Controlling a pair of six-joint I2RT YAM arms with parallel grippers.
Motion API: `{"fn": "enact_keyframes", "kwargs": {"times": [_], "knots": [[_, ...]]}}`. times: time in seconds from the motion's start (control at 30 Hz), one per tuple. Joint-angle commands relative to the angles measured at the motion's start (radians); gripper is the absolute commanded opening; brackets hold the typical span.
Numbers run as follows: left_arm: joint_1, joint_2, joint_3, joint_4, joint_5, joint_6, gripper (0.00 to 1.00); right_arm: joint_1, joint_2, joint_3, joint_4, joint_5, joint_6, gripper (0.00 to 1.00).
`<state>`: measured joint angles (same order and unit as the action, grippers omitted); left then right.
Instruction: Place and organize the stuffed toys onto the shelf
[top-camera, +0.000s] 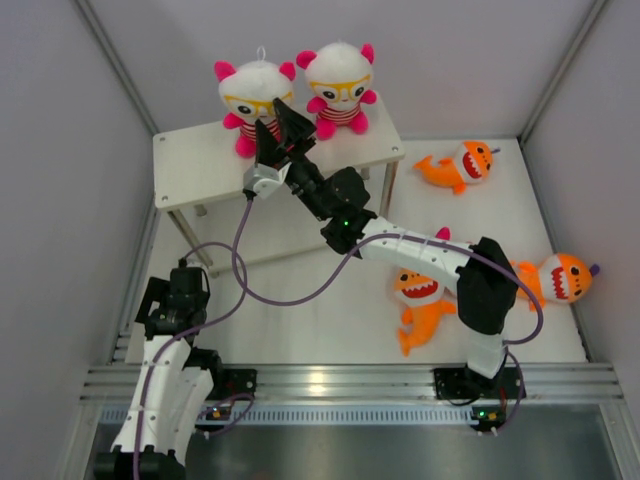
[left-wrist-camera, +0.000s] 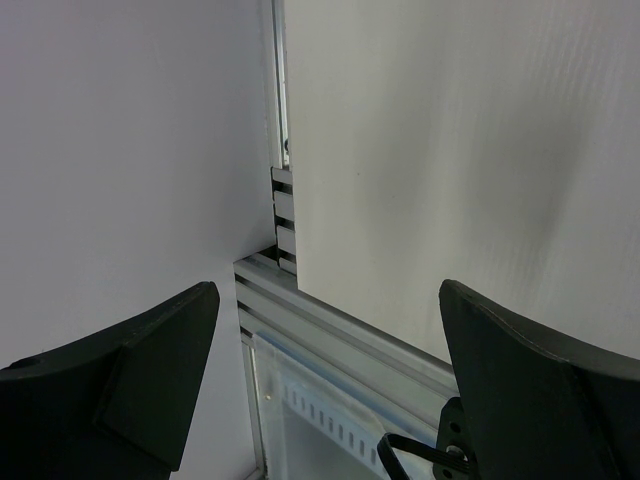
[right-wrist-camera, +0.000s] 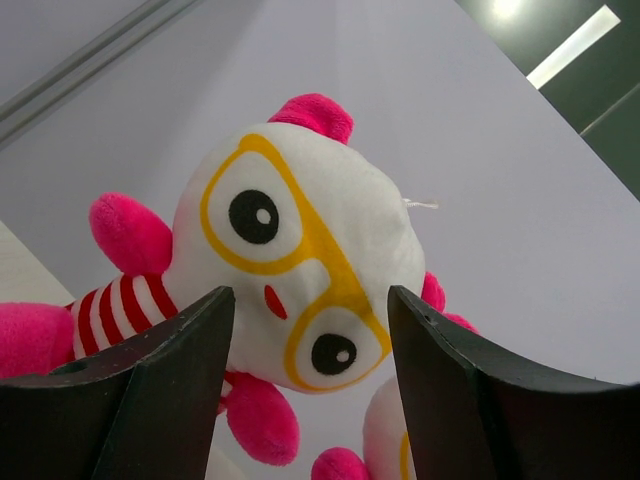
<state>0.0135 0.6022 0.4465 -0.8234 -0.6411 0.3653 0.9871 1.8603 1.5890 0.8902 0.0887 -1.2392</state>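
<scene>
Two white-headed bears with yellow glasses sit on top of the white shelf (top-camera: 195, 165): the left bear (top-camera: 252, 98) and the right bear (top-camera: 342, 88). My right gripper (top-camera: 282, 126) reaches over the shelf to the left bear's front. In the right wrist view its jaws stand apart, and the bear's face (right-wrist-camera: 300, 260) fills the gap just beyond the right gripper (right-wrist-camera: 310, 330). The second bear (right-wrist-camera: 385, 440) peeks out below. Three orange sharks lie on the floor: one far right (top-camera: 458, 165), one at the right wall (top-camera: 560, 278), one under the right arm (top-camera: 422, 300). My left gripper (top-camera: 165, 300) is open and holds nothing.
In the left wrist view the left gripper (left-wrist-camera: 330, 340) faces the near-left corner, where the aluminium rail (left-wrist-camera: 340, 330) meets the white wall. A purple cable (top-camera: 240, 270) hangs in loops in the air in front of the shelf. A bit of pink plush (top-camera: 441, 234) shows beside the right forearm.
</scene>
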Motion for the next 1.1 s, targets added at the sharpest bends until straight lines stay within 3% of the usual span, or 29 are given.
{"fn": "enact_keyframes", "kwargs": {"times": [0.0, 0.23, 0.37, 0.43, 0.9, 1.07], "knots": [[0.005, -0.010, -0.008, 0.006, -0.009, -0.011, 0.98, -0.010, -0.026, 0.005, 0.047, -0.001, -0.003, 0.64], [0.006, -0.008, -0.008, 0.006, -0.009, -0.012, 0.98, -0.007, -0.033, -0.004, 0.050, -0.003, -0.014, 0.77], [0.006, -0.009, -0.008, 0.006, -0.011, -0.012, 0.98, 0.005, -0.047, -0.021, 0.061, -0.004, -0.023, 0.95], [0.006, -0.010, -0.008, 0.006, -0.011, -0.011, 0.98, 0.010, -0.058, -0.035, 0.064, -0.009, -0.031, 0.99], [0.005, -0.021, -0.002, 0.006, -0.012, -0.011, 0.98, 0.107, -0.160, -0.104, 0.067, -0.017, -0.101, 0.99], [0.005, -0.028, 0.015, 0.001, -0.014, -0.008, 0.98, 0.192, -0.256, -0.182, 0.064, 0.046, -0.088, 0.99]]}}
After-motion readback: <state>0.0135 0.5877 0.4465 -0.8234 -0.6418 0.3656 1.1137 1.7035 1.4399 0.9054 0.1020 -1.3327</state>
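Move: The panda doll just set down, the left one on the shelf, sits in front of the right fingers, its middle about 7 cm ahead, 3 cm to the left and 1 cm above the hand point. The other panda doll sits some 11 cm ahead and 13 cm to the right of the hand, at the same height. From the idle left hand, the left panda doll is roughly 28 cm ahead, 23 cm right and 40 cm up. The left panda doll is left on the shelf as the right fingers, already more than half open in front of it, spread fully. The hand first sinks about 2 cm, then draws back some 7.5 cm towards the robot, away from the doll, rising again to end a little above its starting height; the wrist barely turns and the fingers stay wide. Whether they still brushed the doll at the start can't be seen. ##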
